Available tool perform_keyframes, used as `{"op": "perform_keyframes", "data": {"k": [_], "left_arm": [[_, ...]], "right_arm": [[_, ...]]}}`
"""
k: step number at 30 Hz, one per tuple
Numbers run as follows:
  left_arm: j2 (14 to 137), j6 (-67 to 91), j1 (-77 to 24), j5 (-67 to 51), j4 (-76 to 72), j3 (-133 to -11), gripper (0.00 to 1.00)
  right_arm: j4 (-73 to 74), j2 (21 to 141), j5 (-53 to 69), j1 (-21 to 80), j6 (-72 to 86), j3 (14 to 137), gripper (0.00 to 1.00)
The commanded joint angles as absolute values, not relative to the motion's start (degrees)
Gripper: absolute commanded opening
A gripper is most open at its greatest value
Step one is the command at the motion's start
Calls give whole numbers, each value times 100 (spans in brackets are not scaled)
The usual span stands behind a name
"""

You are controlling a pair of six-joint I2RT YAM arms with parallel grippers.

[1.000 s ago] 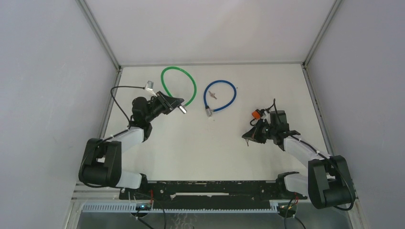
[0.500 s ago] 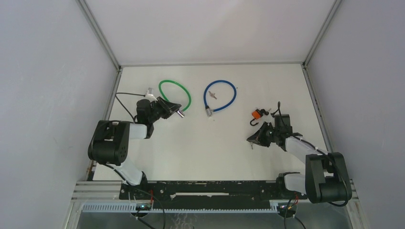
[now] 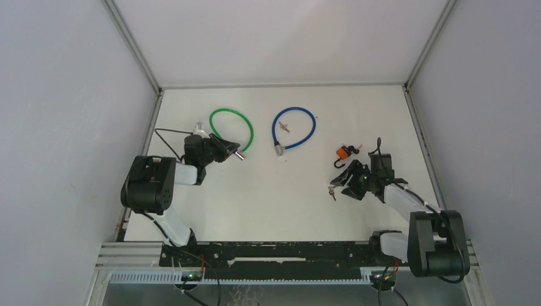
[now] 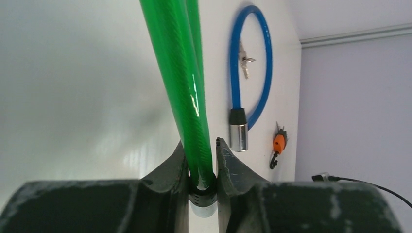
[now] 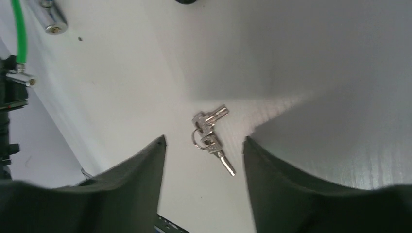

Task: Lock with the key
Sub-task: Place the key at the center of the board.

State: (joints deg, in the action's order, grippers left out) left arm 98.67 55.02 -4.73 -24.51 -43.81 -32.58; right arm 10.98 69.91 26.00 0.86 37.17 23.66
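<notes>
A green cable lock (image 3: 231, 127) lies in a loop at the back left. My left gripper (image 3: 220, 150) is shut on the green cable lock (image 4: 194, 97) just above its black collar and silver barrel end (image 4: 204, 201), which pokes out below the jaws. Two keys on a ring (image 5: 211, 138) lie flat on the white table. My right gripper (image 5: 204, 139) stands open over them, one finger on each side, touching nothing. From above, the keys (image 3: 331, 190) sit just left of the right gripper (image 3: 348, 182).
A blue cable lock (image 3: 293, 127) lies at the back centre with its silver barrel (image 3: 279, 148) at the near end and a small key (image 3: 284, 127) inside its loop. An orange tag with a black hook (image 3: 343, 154) lies behind the right gripper.
My right gripper has opened and let go of the keys, which now lie on the table. The left gripper has lowered the green lock's end towards the table.
</notes>
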Motion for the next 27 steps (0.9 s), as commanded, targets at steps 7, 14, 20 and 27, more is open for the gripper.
{"op": "perform_keyframes", "data": {"k": [7,14,20,27], "left_arm": [[9669,4790,-413,-1489,-2337,-3712,44],[9711,4623,-412,-1097,-1563,-3927,63],[9678,4450,-413,-901,-811,-4160,91],[8765,4226,-444,-228,501,-4083,100]], "right_arm": [[1795,6021,1791,53,3635,2735,79],[2053,5920,901,48,3576,3445,80],[2101,6477,-201,253,3546,4128,80],[2030,7842,-638,429,3389,5041,80]]}}
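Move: My left hand still holds the green lock near its metal head; the patch of table for it is some 6 cm below and 2 cm back. The blue lock's head lies about 14 cm right of that hand, level with it, with its keys 15 cm right and 6 cm ahead. From my right hand the silver keys lie loose 3 cm left, 1 cm back; the orange padlock is about 10 cm straight ahead, its black keys 12 cm ahead and 3 cm right, all 2 cm lower. I lower my left hand about 4 cm with the green lock, drawing slightly back and left, tip the fingers further down, open them wide to let go, then ease left and up a little. My right hand leaves the silver keys, opening a bit more as it rises and sweeps some 10 cm forward and 7 cm right, climbing beside the orange padlock while the wrist turns clockwise. ##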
